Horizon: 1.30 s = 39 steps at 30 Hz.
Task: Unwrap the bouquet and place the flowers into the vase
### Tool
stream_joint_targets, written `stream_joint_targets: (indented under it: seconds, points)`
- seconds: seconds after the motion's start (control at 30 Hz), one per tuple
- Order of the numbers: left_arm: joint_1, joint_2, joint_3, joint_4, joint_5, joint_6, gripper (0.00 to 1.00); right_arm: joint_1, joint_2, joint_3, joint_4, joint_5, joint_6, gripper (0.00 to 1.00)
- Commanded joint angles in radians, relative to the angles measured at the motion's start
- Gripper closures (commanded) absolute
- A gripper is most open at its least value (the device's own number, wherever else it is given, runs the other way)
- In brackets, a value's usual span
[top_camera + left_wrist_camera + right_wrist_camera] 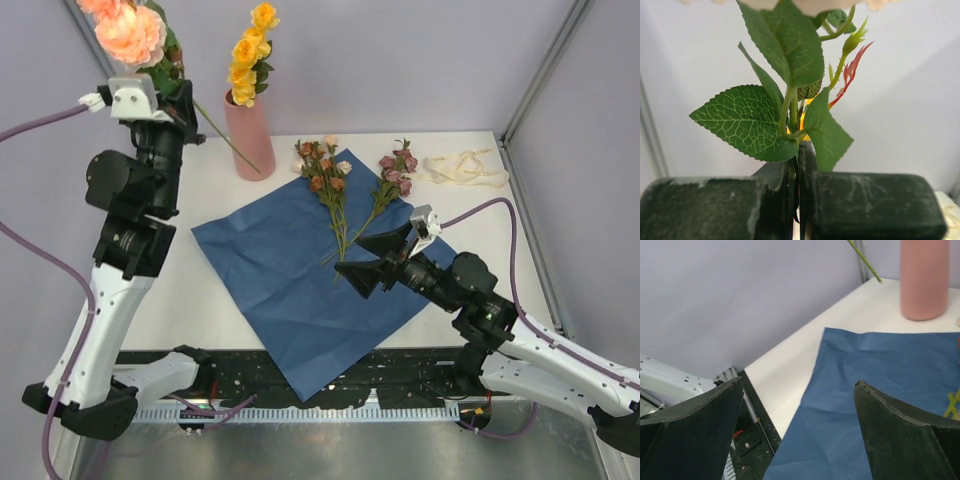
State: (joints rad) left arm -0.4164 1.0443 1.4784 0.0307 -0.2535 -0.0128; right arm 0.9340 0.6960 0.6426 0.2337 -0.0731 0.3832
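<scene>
The salmon-pink vase point(250, 135) stands at the back of the table with a yellow flower point(250, 55) in it. My left gripper point(172, 82) is raised at the back left, shut on the leafy stem point(792, 107) of a peach-pink rose point(130, 35). The stem's lower end slants down beside the vase. The bouquet is undone: its blue paper point(300, 280) lies flat, with a rust sprig point(325, 180) and a mauve sprig point(395, 175) on its far corner. My right gripper point(375, 260) hovers open over the paper point(865, 390), near the sprigs' stem ends, holding nothing.
The cream ribbon point(465, 170) lies loose at the back right of the table. Grey enclosure walls and metal posts close in the back and sides. The arms' black base rail point(330, 385) runs along the near edge.
</scene>
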Motion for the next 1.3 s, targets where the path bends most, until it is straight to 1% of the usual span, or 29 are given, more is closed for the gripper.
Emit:
stream_joint_targets:
  seconds: [0.0,0.07,0.2,0.33,0.47,0.63,0.8,0.93,1.1,1.27]
  points:
    - [0.014,0.094,0.095,0.155,-0.200,0.161,1.00,0.003,-0.016,0.042,-0.096,0.164,-0.040,0.05]
    - [0.034,0.140,0.163,0.161,-0.208,0.171,1.00,0.005,-0.023,0.032,-0.086,0.157,-0.043,0.04]
    - [0.073,0.252,0.336,0.097,-0.225,0.169,1.00,0.003,-0.030,0.015,-0.065,0.142,-0.033,0.04]
    - [0.109,0.341,0.460,0.109,-0.198,0.169,1.00,0.005,-0.029,0.019,-0.066,0.137,-0.032,0.05]
    - [0.142,0.459,0.646,0.060,-0.179,0.146,1.00,0.003,-0.015,0.029,-0.076,0.134,-0.038,0.05]
    - [0.153,0.562,0.769,0.064,-0.129,0.142,1.00,0.002,-0.001,0.040,-0.079,0.145,-0.050,0.05]
    - [0.160,0.634,0.807,0.083,-0.112,0.139,1.00,0.002,0.011,0.048,-0.080,0.144,-0.055,0.05]
    - [0.182,0.674,0.815,0.078,-0.095,0.091,1.00,0.002,0.034,0.046,-0.080,0.137,-0.056,0.04]
    - [0.199,0.703,0.804,0.071,-0.089,0.077,1.00,0.002,0.063,0.055,-0.073,0.144,-0.070,0.05]
    - [0.206,0.707,0.760,0.087,-0.075,0.053,1.00,0.002,0.094,0.065,-0.057,0.139,-0.076,0.05]
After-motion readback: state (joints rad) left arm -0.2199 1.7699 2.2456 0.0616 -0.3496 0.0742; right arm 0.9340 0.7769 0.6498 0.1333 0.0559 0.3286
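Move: From the left hand, with the peach rose already in its grip, the pink vase stands about 30 cm ahead and 2 cm to the right, its middle some 43 cm lower. The yellow roses in the vase are about 29 cm ahead, 5 cm right and 18 cm below the hand; the brown flower bunch lies about 32 cm ahead, 20 cm right and 55 cm down. For the right hand, the vase is roughly 45 cm ahead, 27 cm left and 20 cm below. Up and forward first, then farther forward while sinking, the left hand arcs the held peach rose towards the vase, ending about 18 cm farther out and 5 cm higher. It drifts some 5 cm left and turns about 20 degrees counter-clockwise, fingers staying shut on the stem, to bring the stem's lower end to the vase mouth. The open, empty right hand sinks about 5 cm and eases forward. ##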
